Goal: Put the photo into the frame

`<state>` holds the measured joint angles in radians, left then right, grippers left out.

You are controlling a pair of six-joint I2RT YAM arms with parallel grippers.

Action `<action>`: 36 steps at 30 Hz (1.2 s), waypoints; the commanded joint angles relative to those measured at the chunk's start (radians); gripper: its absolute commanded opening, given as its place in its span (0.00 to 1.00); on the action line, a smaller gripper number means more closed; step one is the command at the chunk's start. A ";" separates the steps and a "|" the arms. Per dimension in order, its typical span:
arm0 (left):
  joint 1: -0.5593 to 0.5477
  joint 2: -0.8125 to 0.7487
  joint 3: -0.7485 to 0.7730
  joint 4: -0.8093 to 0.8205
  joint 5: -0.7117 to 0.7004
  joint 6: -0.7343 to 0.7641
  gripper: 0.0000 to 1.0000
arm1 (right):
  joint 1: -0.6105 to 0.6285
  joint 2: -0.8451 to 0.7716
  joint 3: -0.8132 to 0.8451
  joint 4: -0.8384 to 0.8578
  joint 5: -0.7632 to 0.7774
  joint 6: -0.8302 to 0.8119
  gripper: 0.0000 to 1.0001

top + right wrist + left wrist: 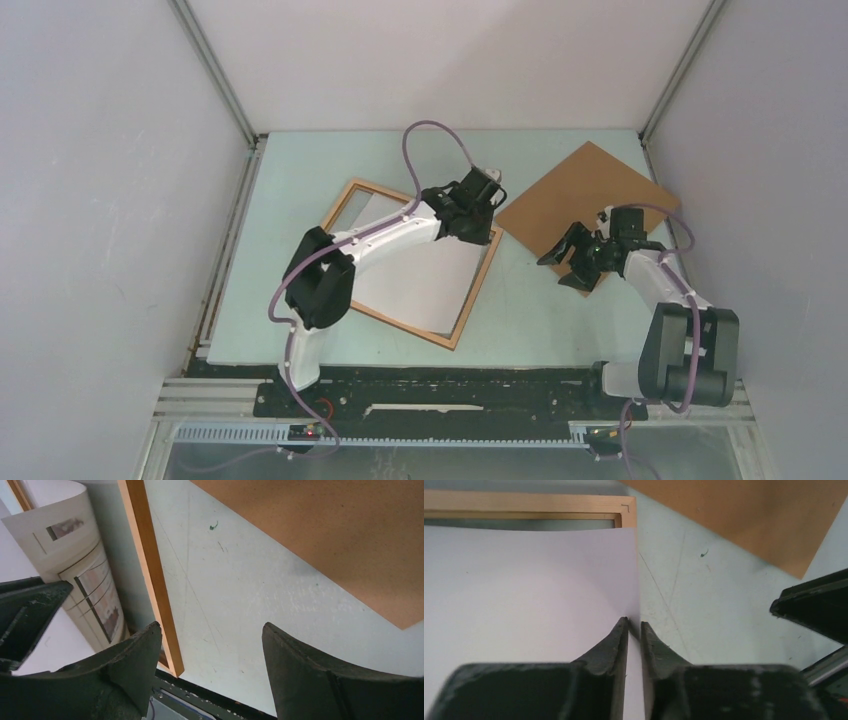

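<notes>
The frame (pixel 345 198) lies flat left of centre, thin light wood. The photo (pixel 420 285) rests inside it white back up, its right edge lifted. My left gripper (pixel 490 195) is at the frame's right corner, shut on that edge. In the left wrist view the left gripper (pixel 634 622) has the photo (pixel 524 590) running between two nearly touching fingers, below the frame's rail (pixel 524 502). The right wrist view shows the photo (pixel 85 580) curled up, its printed side facing the frame's side rail (pixel 150 570). My right gripper (pixel 210 627) hangs open over bare table, holding nothing.
A plain brown backing board (pixel 585 195) lies flat at the back right, and my right gripper (pixel 570 262) hovers at its near corner. The board (pixel 749 515) shows beyond the frame's corner. The right gripper's dark fingers (pixel 814 605) reach in close beside the left one.
</notes>
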<state>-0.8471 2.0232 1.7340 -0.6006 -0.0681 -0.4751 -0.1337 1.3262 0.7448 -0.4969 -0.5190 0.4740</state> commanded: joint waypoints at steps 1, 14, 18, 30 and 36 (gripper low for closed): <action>0.016 -0.055 -0.032 0.087 -0.012 -0.065 0.31 | -0.005 0.045 -0.011 0.089 -0.091 -0.012 0.81; 0.151 -0.339 -0.216 0.202 0.423 -0.075 0.89 | 0.180 0.149 -0.075 0.264 -0.165 0.116 0.83; 0.234 -0.499 -0.330 0.234 0.531 -0.069 0.89 | 0.252 0.187 -0.079 0.293 -0.151 0.150 0.79; 0.446 -0.750 -0.395 0.056 0.538 0.161 0.91 | 0.387 0.339 -0.057 0.488 -0.121 0.329 0.56; 0.462 -0.769 -0.480 0.135 0.550 0.146 0.91 | 0.434 0.371 -0.024 0.513 -0.102 0.380 0.39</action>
<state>-0.3893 1.2751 1.3136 -0.5030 0.4591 -0.3630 0.2684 1.6798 0.6827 -0.0177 -0.6540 0.8028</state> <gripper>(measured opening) 0.909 0.446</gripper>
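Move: The left hand still holds the face-down photo's curled right edge; the frame's right rail has its middle about 10 cm back, 1 cm left and 10 cm below, and the frame's centre is 4 cm back and 17 cm left. From the right hand, empty and open, the right rail is roughly 16 cm left, 4 cm back and 6 cm down; the brown board is centred some 12 cm ahead and 6 cm right. Left opens, releasing the photo, withdraws up-left; right travels about 14 cm left, sinking, half-closing at frame's right rail. ##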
